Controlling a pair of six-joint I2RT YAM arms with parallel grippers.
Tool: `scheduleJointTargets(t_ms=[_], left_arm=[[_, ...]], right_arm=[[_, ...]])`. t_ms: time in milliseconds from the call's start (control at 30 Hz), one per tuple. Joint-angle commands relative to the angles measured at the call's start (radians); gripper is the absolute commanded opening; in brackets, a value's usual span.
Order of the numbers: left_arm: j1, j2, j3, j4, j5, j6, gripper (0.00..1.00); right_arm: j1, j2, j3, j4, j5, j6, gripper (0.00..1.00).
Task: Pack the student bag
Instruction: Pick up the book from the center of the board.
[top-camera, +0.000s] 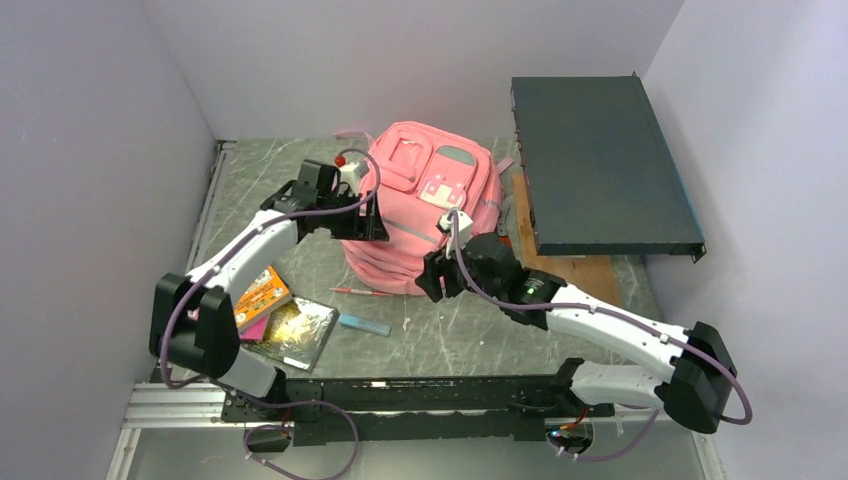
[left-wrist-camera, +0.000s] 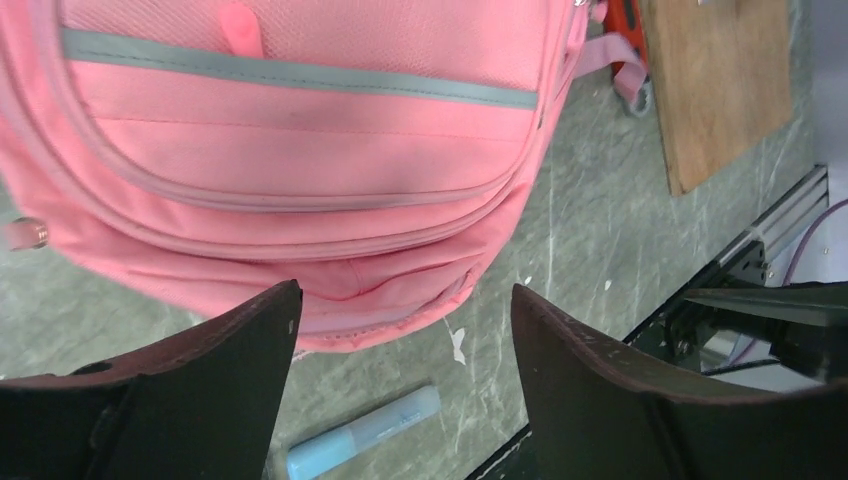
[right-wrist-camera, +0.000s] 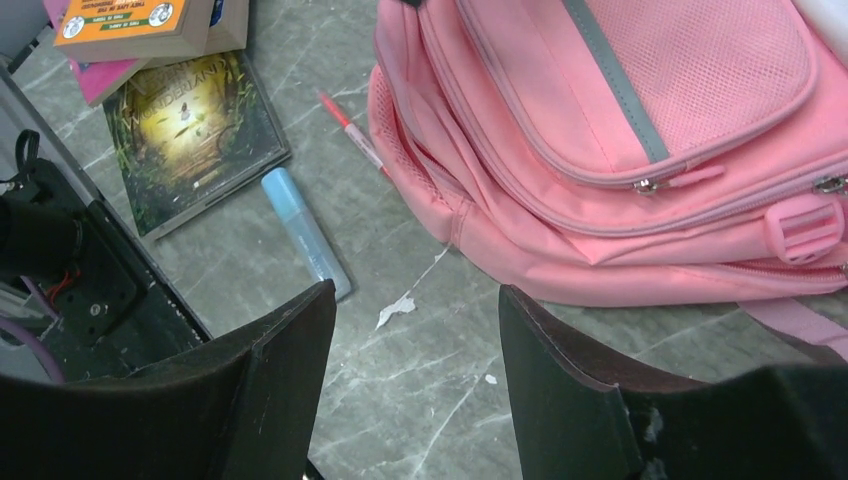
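The student bag (top-camera: 420, 200), soft pink with grey trim and zip pockets, lies on the marbled table. My left gripper (top-camera: 365, 225) hovers at the bag's left side. In the left wrist view its fingers (left-wrist-camera: 405, 320) stand wide apart over the bag's lower edge (left-wrist-camera: 300, 150), with nothing between them. My right gripper (top-camera: 435, 275) hangs at the bag's near right edge. Its jaws (right-wrist-camera: 415, 310) are open over bare table, just beside the bag (right-wrist-camera: 620, 130). Neither gripper holds anything.
A blue marker (top-camera: 364, 324) and a red pen (top-camera: 360, 292) lie in front of the bag. An orange book (top-camera: 262, 295) and a dark picture book (top-camera: 295, 330) sit at the near left. A dark raised shelf stands over a wooden board (top-camera: 575, 265) at the right.
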Motion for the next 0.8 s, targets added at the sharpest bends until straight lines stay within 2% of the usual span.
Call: scheduleJointTargets(t_ms=[0, 133, 333, 400, 433, 533, 567, 600, 633, 767], left_arm=[[0.001, -0.173, -0.005, 0.014, -0.088, 0.013, 0.83], [0.001, -0.287, 0.0, -0.077, -0.184, 0.009, 0.9], [0.001, -0.541, -0.024, -0.264, -0.546, -0.007, 0.92], [0.001, -0.624, -0.035, -0.322, -0.655, -0.013, 0.93], [0.001, -0.661, -0.037, -0.346, -0.692, -0.014, 0.99], [0.001, -0.771, -0.022, -0.414, -0.77, -0.02, 1.0], [0.001, -0.804, -0.012, -0.434, -0.785, -0.02, 1.0], [0.001, -0.831, 0.0, -0.454, -0.796, -0.021, 1.0], [0.001, -0.858, 0.013, -0.471, -0.8, -0.02, 1.0], [0.001, -0.916, 0.071, -0.529, -0.772, -0.016, 1.0]], right_arm=[[-0.001, -0.066, -0.042, 0.042, 0.028, 0.025, 0.64], [-0.001, -0.077, -0.067, 0.06, 0.026, 0.037, 0.64], [-0.001, -0.003, -0.04, 0.196, -0.016, 0.156, 0.65], [-0.001, 0.053, -0.014, 0.264, -0.086, 0.225, 0.65], [0.0, 0.085, 0.002, 0.303, -0.126, 0.261, 0.65], [0.011, 0.215, 0.063, 0.437, -0.26, 0.387, 0.66], [0.016, 0.271, 0.09, 0.485, -0.306, 0.434, 0.75], [0.024, 0.323, 0.117, 0.524, -0.344, 0.477, 0.96], [0.035, 0.401, 0.153, 0.557, -0.376, 0.521, 0.99], [0.073, 0.627, 0.304, 0.638, -0.458, 0.713, 1.0]])
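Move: The orange book, on top of the pile, lies about 23 cm left of the left hand, 11 cm back and 12 cm below. From the same hand, the dark book is about 16 cm left and 17 cm back, the blue case 3 cm left and 16 cm back, the red pen 3 cm left and 9 cm back. From the right hand, the orange book is roughly 35 cm left, level with it fore and aft. Left hand swings 18 cm left, up and back to above the books; right opens, sweeping 14 cm left. ##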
